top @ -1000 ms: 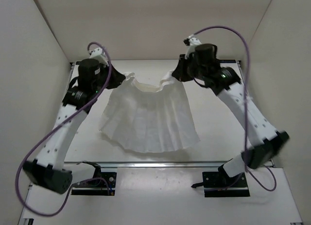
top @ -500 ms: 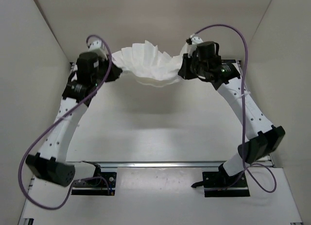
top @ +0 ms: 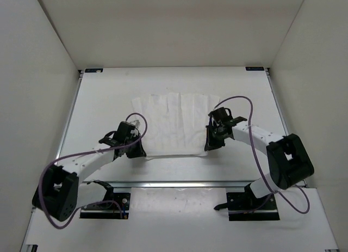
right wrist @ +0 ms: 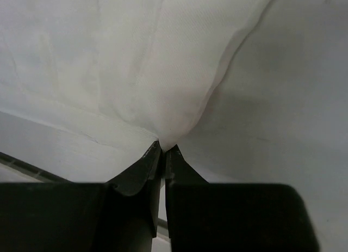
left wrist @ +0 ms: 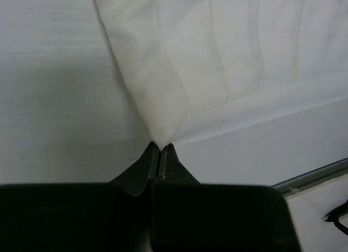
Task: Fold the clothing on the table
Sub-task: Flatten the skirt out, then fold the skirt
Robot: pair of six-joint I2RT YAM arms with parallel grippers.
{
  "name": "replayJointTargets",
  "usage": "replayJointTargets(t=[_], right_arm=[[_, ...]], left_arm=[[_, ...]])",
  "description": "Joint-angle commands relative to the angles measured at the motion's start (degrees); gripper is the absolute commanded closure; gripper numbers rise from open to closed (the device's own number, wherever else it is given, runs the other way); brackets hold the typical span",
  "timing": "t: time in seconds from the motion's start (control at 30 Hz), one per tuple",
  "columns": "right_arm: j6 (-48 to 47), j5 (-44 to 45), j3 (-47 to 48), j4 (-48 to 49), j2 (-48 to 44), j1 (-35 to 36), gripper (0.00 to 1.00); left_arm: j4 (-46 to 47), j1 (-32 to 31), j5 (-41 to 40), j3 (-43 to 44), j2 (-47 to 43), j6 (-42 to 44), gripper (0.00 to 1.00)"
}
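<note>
The clothing (top: 174, 121) is a thin white creased piece spread flat on the table (top: 244, 99), its near edge close to the front rail. My left gripper (top: 142, 152) is shut on the clothing's near left corner (left wrist: 163, 133), its black fingertips (left wrist: 150, 154) pinching the fabric low against the table. Over at the near right corner (right wrist: 168, 133), my right gripper (top: 209, 146) is likewise shut on the clothing, with the cloth (right wrist: 136, 61) fanning out beyond its tips. Both arms are drawn back toward their bases.
A metal rail (top: 179, 182) runs along the table's near edge just behind both grippers, and shows in the left wrist view as a rail (left wrist: 315, 176). White walls enclose the left, back and right sides. Purple cables (top: 255, 132) loop off each arm.
Both grippers swung from high at the back of the table down to its near side, carrying the clothing. It went from hanging bunched between them to lying spread flat.
</note>
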Motion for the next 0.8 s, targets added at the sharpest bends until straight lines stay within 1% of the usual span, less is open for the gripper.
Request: replayJointTargets(t=[0.0, 0.07, 0.13, 0.27, 0.3, 0.37, 0.4, 0.57, 0.6, 0.67, 0.7, 0.77], right_arm=[[2.1, 5.1, -2.7, -0.8, -7.6, 2.4, 1.0], [3.4, 5.1, -4.5, -2.5, -9.6, 4.2, 1.0], [4.7, 5.6, -4.8, -6.5, -12.7, 6.8, 1.0], [6.2, 5.1, -2.8, -11.9, -17.9, 10.3, 1.0], [6.4, 5.5, -1.4, -14.8, -18.4, 11.4, 0.99], [7.9, 7.8, -0.4, -17.6, -22.6, 13.2, 1.0], [8.0, 7.7, -0.3, -18.8, -23.0, 13.0, 1.0], [7.2, 4.3, -3.0, -22.7, -35.4, 8.9, 1.0], [6.3, 1.9, -3.4, -23.0, -37.4, 8.4, 1.0], [5.0, 0.0, -4.2, -26.0, -41.6, 5.1, 1.0], [5.1, -0.6, -4.2, -26.5, -42.6, 5.1, 1.0], [4.0, -2.3, -3.1, -28.5, -44.4, 2.0, 1.0]], left_arm=[[-1.5, -1.2, -2.9, -1.9, -8.9, 0.0, 1.0], [-4.2, -2.0, -2.6, -2.0, -12.1, 0.0, 1.0], [-8.1, -2.3, -2.4, -1.1, -15.1, -0.1, 1.0], [-14.0, -3.7, -2.5, 2.0, -21.9, -0.1, 1.0], [-16.0, -3.6, -2.6, 2.6, -23.6, -0.7, 1.0], [-18.1, -3.7, -2.7, 3.2, -26.2, -1.4, 1.0], [-19.6, -3.3, -3.1, 3.8, -27.7, -1.4, 1.0], [-27.6, -2.5, -1.9, 8.6, -32.8, -0.9, 1.0], [-28.3, -2.2, -1.4, 9.2, -34.0, -1.6, 1.0], [-29.0, -2.0, 1.1, 9.8, -36.9, -3.2, 1.0], [-29.0, -1.9, 1.9, 9.8, -37.6, -3.9, 1.0], [-29.5, -1.1, 3.2, 12.0, -37.8, -4.1, 1.0]])
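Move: Both grippers are shut on the skirt's near corners, just over the table. From the left gripper the front rail lies straight back about 12 cm; the skirt's middle is some 14 cm ahead and 13 cm to the right, its far edge about 28 cm ahead. From the right gripper the rail is roughly 14 cm back, the skirt's middle 11 cm ahead and 13 cm left, and the far edge 25 cm ahead. Keep both grippers shut on their corners and raise the skirt's near edge about 13 cm off the table while drawing it back, the left gripper some 6 cm back and rising throughout, the right one nearly 10 cm, first mostly back and then mostly up. Let the fingertips swing forward and inward by roughly 20 degrees as they climb. ##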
